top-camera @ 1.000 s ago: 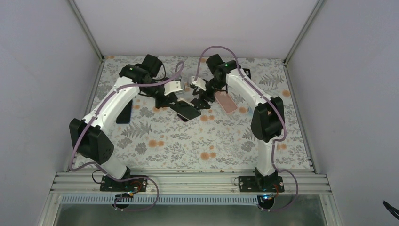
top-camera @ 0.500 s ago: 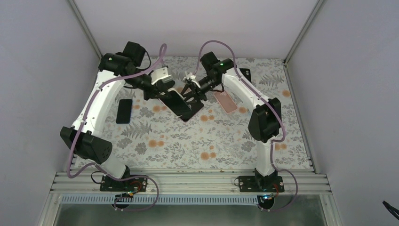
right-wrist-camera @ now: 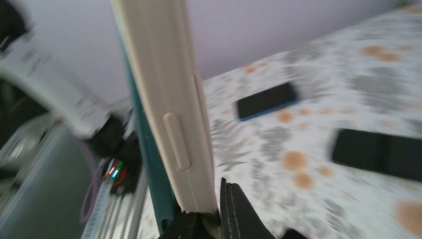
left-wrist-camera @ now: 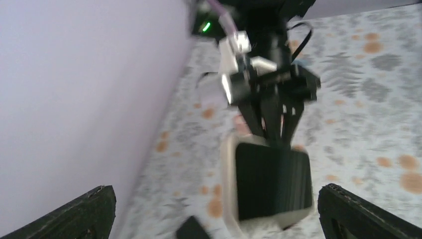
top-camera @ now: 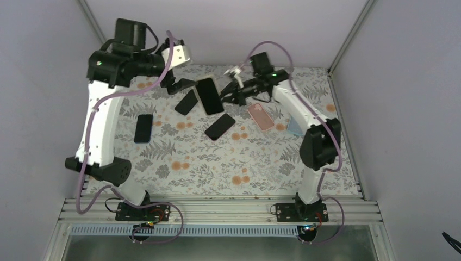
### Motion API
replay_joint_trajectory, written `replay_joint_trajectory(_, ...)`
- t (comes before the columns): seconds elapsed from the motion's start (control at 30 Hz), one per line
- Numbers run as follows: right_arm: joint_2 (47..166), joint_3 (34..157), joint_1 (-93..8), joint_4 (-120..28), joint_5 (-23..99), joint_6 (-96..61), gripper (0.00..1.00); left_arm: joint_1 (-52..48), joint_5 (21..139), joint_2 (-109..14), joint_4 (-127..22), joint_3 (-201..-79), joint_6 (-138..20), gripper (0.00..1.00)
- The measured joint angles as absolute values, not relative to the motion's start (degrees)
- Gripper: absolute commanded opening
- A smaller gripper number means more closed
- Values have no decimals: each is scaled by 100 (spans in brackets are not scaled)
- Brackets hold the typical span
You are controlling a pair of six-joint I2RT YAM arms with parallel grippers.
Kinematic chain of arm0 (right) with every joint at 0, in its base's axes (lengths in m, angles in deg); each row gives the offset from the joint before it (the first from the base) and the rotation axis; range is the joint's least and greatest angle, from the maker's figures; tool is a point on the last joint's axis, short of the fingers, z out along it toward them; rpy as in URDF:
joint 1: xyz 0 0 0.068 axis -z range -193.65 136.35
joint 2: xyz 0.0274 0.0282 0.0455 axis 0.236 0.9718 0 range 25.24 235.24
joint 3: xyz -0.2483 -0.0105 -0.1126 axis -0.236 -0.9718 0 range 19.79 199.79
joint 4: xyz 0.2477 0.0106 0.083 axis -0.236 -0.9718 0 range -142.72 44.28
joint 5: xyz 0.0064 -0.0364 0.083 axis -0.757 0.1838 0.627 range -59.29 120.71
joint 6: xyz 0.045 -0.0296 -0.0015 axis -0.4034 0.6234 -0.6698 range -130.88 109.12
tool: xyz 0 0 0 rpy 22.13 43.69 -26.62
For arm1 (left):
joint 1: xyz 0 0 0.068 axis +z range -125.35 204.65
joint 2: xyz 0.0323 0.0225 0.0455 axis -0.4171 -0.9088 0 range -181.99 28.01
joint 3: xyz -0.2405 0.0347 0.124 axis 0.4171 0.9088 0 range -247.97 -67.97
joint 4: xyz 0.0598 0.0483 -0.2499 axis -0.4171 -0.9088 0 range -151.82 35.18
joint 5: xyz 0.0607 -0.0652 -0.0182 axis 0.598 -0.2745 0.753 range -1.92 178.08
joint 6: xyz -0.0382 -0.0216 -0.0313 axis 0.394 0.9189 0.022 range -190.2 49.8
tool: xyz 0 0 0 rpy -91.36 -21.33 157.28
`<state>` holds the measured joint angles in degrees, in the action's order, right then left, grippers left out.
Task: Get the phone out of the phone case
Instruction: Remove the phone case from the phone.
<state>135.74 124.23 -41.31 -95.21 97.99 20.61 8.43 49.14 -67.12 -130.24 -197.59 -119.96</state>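
The phone, dark-screened, sits in a cream phone case (top-camera: 209, 95) held tilted above the back of the table. My right gripper (top-camera: 227, 95) is shut on the case's end. In the right wrist view the cream case (right-wrist-camera: 164, 99) stands edge-on with a teal rim behind it, pinched at its bottom by my right gripper (right-wrist-camera: 215, 221). My left gripper (top-camera: 177, 83) hangs open, raised at the back left, apart from the phone. In the left wrist view the cased phone (left-wrist-camera: 271, 181) lies ahead between the wide-spread fingers (left-wrist-camera: 94, 211), touching neither.
Two bare black phones (top-camera: 186, 101) (top-camera: 219, 126) lie under and beside the held one, a third black phone (top-camera: 143, 128) at the left. A pink case (top-camera: 261, 117) and a pale blue case (top-camera: 293, 126) lie at the right. The white back wall (top-camera: 228, 32) is close behind both grippers.
My left gripper has let go, opened wide and risen toward the back left. My right gripper has shut on the cased phone and taken it over in the air.
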Motion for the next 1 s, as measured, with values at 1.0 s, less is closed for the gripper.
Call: replay_joint_trajectory(1.0,13506,13243,-4159,-5882,5885,-3644,3,-628,9526,-5200,-4150,-14120,-11578,100)
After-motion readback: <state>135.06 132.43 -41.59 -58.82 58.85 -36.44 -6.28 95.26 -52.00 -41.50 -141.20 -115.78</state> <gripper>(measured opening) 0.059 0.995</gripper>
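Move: The cream-cased phone is clamped by its right edge in my right fingers, with its middle about 5 cm to that hand's left, 1 cm ahead and 3 cm higher. From my open left hand, its middle lies about 7 cm to the right, 1 cm back and 12 cm below. On the table, some 42 cm below my left hand, the near dark phone lies 12 cm back and 9 cm right; the far dark phone lies 1 cm back and 5 cm left. My right hand keeps its pinch on the case edge, carries the phone about 15 cm forward and some 12 cm up, and swings it roughly 50 degrees clockwise. My left hand, staying wide open, first loops up and left, then forward and back down, ending about 9 cm ahead as its fingers tip up and turn to point forward at the phone, close to its lower part. ##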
